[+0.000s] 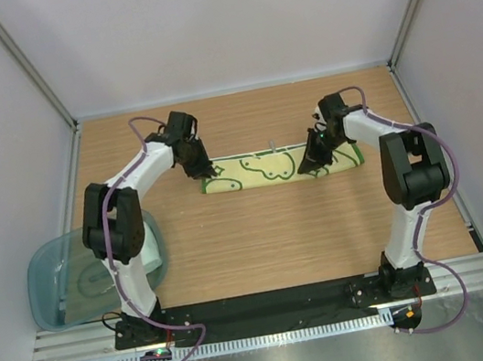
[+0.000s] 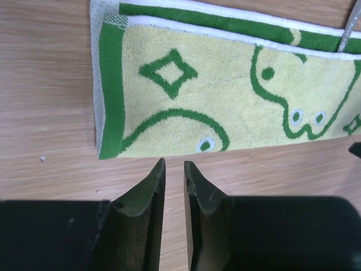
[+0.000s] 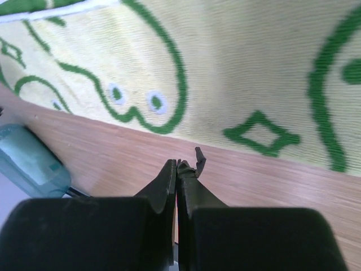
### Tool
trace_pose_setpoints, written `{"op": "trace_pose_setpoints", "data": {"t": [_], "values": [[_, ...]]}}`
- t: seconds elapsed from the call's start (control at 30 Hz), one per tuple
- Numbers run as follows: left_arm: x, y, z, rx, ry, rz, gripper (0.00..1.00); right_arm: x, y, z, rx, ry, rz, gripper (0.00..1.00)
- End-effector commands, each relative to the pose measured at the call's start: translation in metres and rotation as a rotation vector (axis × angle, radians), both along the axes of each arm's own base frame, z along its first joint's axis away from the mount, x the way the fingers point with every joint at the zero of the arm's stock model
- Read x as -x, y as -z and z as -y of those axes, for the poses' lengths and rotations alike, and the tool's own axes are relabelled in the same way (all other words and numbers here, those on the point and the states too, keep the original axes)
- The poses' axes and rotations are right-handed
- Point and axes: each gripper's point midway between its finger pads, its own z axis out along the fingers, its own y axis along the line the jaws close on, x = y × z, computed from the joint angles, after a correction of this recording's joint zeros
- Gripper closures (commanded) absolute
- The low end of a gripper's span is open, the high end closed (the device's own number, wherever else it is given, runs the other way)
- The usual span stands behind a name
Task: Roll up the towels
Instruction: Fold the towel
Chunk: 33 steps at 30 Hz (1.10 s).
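The green and cream towel (image 1: 267,167) lies flat on the wooden table as a long folded strip. My left gripper (image 1: 206,172) hovers over its left end. In the left wrist view the towel (image 2: 225,96) lies just beyond the gripper (image 2: 174,162), whose jaws stand a narrow gap apart with only bare wood between them. My right gripper (image 1: 310,166) is at the strip's right part, on its near edge. In the right wrist view it (image 3: 177,162) is shut on nothing, just short of the towel (image 3: 237,68). A pale shape (image 1: 87,285) shows dimly inside the bin.
A translucent teal-grey bin (image 1: 48,268) hangs over the table's left edge beside the left arm's base, and its corner (image 3: 28,161) shows in the right wrist view. White walls close in the table (image 1: 279,239) on three sides. A grey loop (image 2: 351,28) sticks out from the towel's far edge.
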Motion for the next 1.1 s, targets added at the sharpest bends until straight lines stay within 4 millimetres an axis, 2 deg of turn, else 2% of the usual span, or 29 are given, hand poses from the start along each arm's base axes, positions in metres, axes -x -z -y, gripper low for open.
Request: {"op": "trace_pose_setpoints", "data": {"t": [0.0, 0.03, 0.1, 0.13, 0.2, 0.33, 0.5, 0.53, 0.57, 0.63, 0.7, 0.83, 1.0, 1.07], "values": [[-0.008, 0.022, -0.004, -0.038, -0.002, -0.024, 0.82, -0.007, -0.042, -0.027, -0.074, -0.048, 0.086, 0.99], [-0.007, 0.033, -0.007, -0.056, -0.007, -0.046, 0.82, -0.011, -0.046, -0.035, -0.095, -0.057, 0.109, 0.99], [-0.003, 0.046, -0.01, -0.076, -0.008, -0.07, 0.84, -0.006, -0.053, -0.061, -0.169, -0.089, 0.108, 0.99], [-0.002, 0.05, -0.011, -0.082, -0.011, -0.078, 0.85, -0.01, -0.057, -0.073, -0.2, -0.107, 0.139, 0.99], [0.002, 0.061, -0.015, -0.103, -0.017, -0.101, 0.88, -0.004, -0.063, -0.103, -0.265, -0.161, 0.144, 0.99], [0.005, 0.069, -0.025, -0.133, -0.034, -0.121, 0.94, -0.007, -0.063, -0.149, -0.347, -0.216, 0.175, 0.99], [0.007, 0.071, -0.036, -0.151, -0.048, -0.129, 0.95, -0.012, -0.047, -0.183, -0.422, -0.255, 0.169, 0.99], [0.007, 0.071, -0.038, -0.157, -0.049, -0.128, 0.95, -0.013, -0.045, -0.187, -0.432, -0.264, 0.166, 0.99], [0.007, 0.071, -0.04, -0.165, -0.05, -0.127, 0.95, -0.013, -0.032, -0.189, -0.43, -0.26, 0.142, 0.99], [0.007, 0.07, -0.042, -0.172, -0.053, -0.127, 0.96, -0.014, -0.02, -0.191, -0.43, -0.264, 0.126, 0.99], [0.007, 0.069, -0.043, -0.175, -0.051, -0.126, 0.96, -0.013, 0.0, -0.191, -0.423, -0.265, 0.099, 0.99], [0.006, 0.068, -0.048, -0.194, -0.05, -0.122, 0.97, -0.007, 0.028, -0.186, -0.412, -0.262, 0.057, 0.99], [0.006, 0.066, -0.059, -0.238, -0.047, -0.111, 1.0, -0.001, 0.03, -0.176, -0.458, -0.28, 0.058, 0.99], [0.003, 0.066, -0.073, -0.301, -0.059, -0.094, 1.0, 0.0, 0.03, -0.165, -0.462, -0.274, 0.052, 0.99]]}}
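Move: The towel's left end lies about 2 cm ahead of the left hand, 2 cm to its left and 6 cm below. The towel's left third is some 18 cm to the right hand's left, 3 cm ahead and 4 cm below. The grey tag at the towel's far edge lies about 12 cm ahead of the right hand and 8 cm to its left, 4 cm below. Right hand, shut, arcs about 18 cm left and down onto the towel; left closes, pressing its left end. ##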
